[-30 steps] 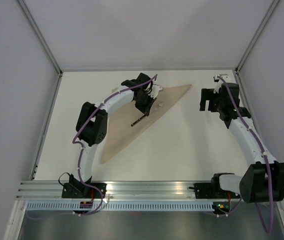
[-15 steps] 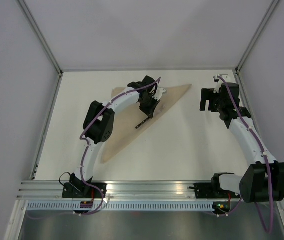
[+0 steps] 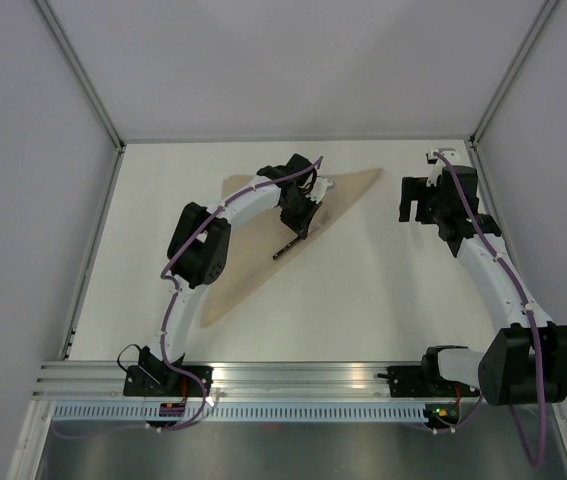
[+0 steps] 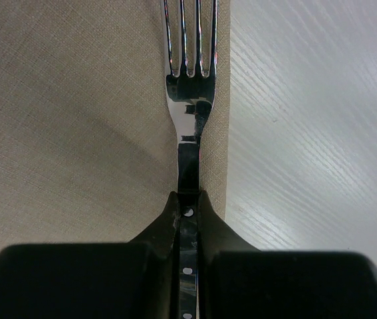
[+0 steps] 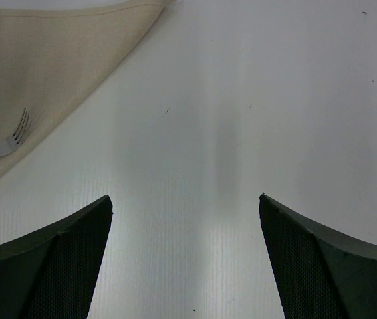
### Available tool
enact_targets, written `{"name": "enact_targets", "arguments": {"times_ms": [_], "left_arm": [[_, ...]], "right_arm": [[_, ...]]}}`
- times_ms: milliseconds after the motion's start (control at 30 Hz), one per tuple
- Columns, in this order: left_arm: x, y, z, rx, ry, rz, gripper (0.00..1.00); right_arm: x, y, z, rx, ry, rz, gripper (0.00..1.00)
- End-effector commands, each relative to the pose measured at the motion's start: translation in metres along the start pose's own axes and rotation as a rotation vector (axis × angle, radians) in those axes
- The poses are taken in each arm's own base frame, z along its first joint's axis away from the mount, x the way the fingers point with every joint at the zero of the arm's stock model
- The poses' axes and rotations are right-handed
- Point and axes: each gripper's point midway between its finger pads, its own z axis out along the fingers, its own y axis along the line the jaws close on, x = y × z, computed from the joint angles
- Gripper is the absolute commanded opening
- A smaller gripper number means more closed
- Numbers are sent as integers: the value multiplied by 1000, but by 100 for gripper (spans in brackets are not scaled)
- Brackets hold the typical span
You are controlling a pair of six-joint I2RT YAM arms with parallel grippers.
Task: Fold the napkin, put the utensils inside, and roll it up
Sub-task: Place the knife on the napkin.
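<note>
The tan napkin (image 3: 248, 260) lies folded into a triangle on the left half of the white table. My left gripper (image 3: 301, 222) hovers over its long diagonal edge, shut on the handle of a metal fork (image 3: 283, 248). In the left wrist view the fork (image 4: 189, 80) runs straight out from the gripper (image 4: 188, 196), its tines over the napkin (image 4: 68, 106) just inside the edge. My right gripper (image 3: 415, 200) is open over bare table to the right, holding nothing. The right wrist view shows the gripper (image 5: 185, 203), the napkin's corner (image 5: 48, 53) and the fork's tines (image 5: 16, 133).
Grey walls enclose the white table (image 3: 363, 290) at the back and both sides. An aluminium rail (image 3: 293, 375) carrying both arm bases runs along the near edge.
My left gripper has carried the fork a little to the right and nearer, toward the napkin's diagonal edge. The right arm has stayed still.
</note>
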Motion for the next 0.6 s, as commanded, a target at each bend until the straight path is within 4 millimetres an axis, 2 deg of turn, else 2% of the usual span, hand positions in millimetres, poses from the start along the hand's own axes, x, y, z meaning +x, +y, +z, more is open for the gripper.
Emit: {"name": "enact_targets", "arguments": {"times_ms": [0,100,200,367,533,567], "left_arm": [[-4,-3,5,7,-16,-30,6],[-3,-3,6,5,-14,-30,13],[-4,-3,5,4,-18,-28,16],[-6,-4,2,-4,-26,-27,29],[-13,-6,-6,-22,-46,-10,49],[-15,-7,-8,-25,-53,-8,51]], "right_arm": [[-3,1,-2,-3,-9,-9,96],[-4,1,-2,-3,-10,-9,96],[-3,1,-2,-3,-9,-9,96],[-4,1,-2,-3,-10,-9,96],[-4,1,-2,-2,-10,-8,96],[-4,1,-2,-3,-12,-9,96]]}}
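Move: The left hand holds the fork just above its spot on the folded napkin; the fork's middle is about 1 cm ahead and 1 cm right, roughly 1 cm below. The napkin's middle lies some 4 cm ahead and 9 cm left of this hand, its far right corner about 18 cm ahead and 20 cm right. From the idle right hand, the fork is roughly 24 cm left, 3 cm ahead and 15 cm below. The left hand stays in place over the napkin and opens to about half, letting go of the fork's handle. ##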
